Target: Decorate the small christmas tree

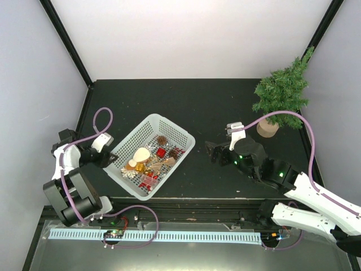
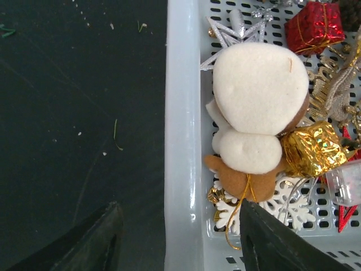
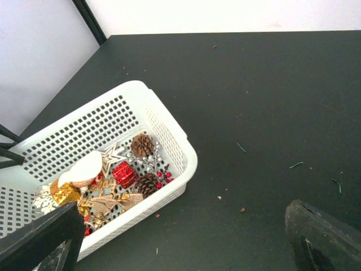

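The small christmas tree (image 1: 282,93) stands upright on its round wooden base at the far right of the dark table, with no ornament visible on it. A white perforated basket (image 1: 128,141) left of centre holds the ornaments: a white and brown plush figure (image 2: 259,90), a gold gift box (image 2: 313,149), a red gift box (image 2: 313,25), a white snowflake (image 2: 287,209) and pine cones (image 3: 142,145). My left gripper (image 2: 179,206) is open astride the basket rim (image 2: 181,113), one finger outside and one inside, touching neither side. My right gripper (image 3: 183,226) is wide open over bare table just right of the basket, holding nothing.
White walls with black corner posts close off the table at the back and sides. The tree sits close to the right wall. Small green needles and crumbs lie scattered on the tabletop (image 3: 271,84).
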`<state>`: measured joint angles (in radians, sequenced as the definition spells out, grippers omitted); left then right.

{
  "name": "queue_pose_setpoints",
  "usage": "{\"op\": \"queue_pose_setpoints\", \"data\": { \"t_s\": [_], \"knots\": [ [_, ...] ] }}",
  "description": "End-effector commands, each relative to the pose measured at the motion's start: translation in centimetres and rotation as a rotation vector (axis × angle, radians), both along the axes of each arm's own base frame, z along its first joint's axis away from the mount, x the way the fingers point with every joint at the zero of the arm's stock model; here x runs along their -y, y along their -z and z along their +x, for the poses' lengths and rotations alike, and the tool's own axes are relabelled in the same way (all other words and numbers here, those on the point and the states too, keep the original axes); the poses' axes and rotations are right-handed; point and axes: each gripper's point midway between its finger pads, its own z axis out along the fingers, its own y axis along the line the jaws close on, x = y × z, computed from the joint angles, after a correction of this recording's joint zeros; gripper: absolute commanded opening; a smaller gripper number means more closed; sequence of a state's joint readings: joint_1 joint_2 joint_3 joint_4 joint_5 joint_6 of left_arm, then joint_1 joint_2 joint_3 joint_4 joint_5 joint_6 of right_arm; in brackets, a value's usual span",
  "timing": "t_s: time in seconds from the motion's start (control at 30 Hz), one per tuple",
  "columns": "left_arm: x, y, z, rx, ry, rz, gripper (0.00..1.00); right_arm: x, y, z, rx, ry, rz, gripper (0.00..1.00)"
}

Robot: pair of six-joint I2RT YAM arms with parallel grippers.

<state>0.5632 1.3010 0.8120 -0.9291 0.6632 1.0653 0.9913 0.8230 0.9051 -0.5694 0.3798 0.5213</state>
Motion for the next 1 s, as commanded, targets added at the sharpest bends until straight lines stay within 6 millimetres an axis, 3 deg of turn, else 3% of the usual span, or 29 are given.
{"op": "queue_pose_setpoints", "data": {
  "t_s": [0.0,0.13,0.27,0.5,0.6,0.73,0.83,0.97],
  "knots": [
    [0.4,-2.1,0.3,0.088,0.019,-0.017,0.63,0.3,-1.5,0.3,0.029,0.015,0.018,0.97],
    [0.7,-3.2,0.3,0.118,0.027,-0.026,0.8,0.1,-1.7,0.5,0.035,0.016,0.008,0.97],
    [0.7,-6.0,0.8,0.18,0.025,-0.015,0.97,0.0,-3.7,0.8,0.085,0.003,-0.018,0.98],
    [1.1,-13.4,1.7,0.32,0.008,-0.029,0.99,2.0,-9.9,3.5,0.181,0.142,-0.184,0.98],
    [1.8,-15.8,1.9,0.359,-0.024,-0.078,0.99,4.1,-13.3,4.8,0.265,0.25,-0.198,0.98],
    [3.4,-18.0,1.3,0.39,-0.043,-0.17,0.99,9.2,-17.8,6.7,0.384,0.559,-0.258,0.98],
    [5.3,-18.2,0.6,0.4,-0.011,-0.197,0.99,11.9,-19.8,8.0,0.43,0.73,-0.25,0.98],
    [6.8,-17.5,0.8,0.406,0.014,-0.185,0.99,15.6,-20.8,10.3,0.47,0.915,-0.231,0.98]
  ]
}}
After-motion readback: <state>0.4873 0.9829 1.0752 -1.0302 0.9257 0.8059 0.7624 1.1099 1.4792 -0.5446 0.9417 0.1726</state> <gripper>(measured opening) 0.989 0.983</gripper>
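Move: For the right hand, open and high over the middle of the table, the small christmas tree stands roughly 21 cm ahead, 26 cm to the right and its middle some 8 cm lower; the basket's middle is about 30 cm left, 4 cm ahead and 21 cm down. The left hand straddles the basket's left rim, with the basket's middle 17 cm to its right and 1 cm ahead, 4 cm lower; the plush ornament lies 13 cm right, 2 cm ahead and 5 cm below. The left fingers, already parting around the basket's left rim, open fully and come free of it; that hand lifts about 17 cm while tipping up some 25 degrees, then drifts right over the rim. Shortly after, the empty right hand, still open, climbs nearly 20 cm, then swings right and forward across the table towards the tree, turning clockwise and levelling out, touching nothing. ##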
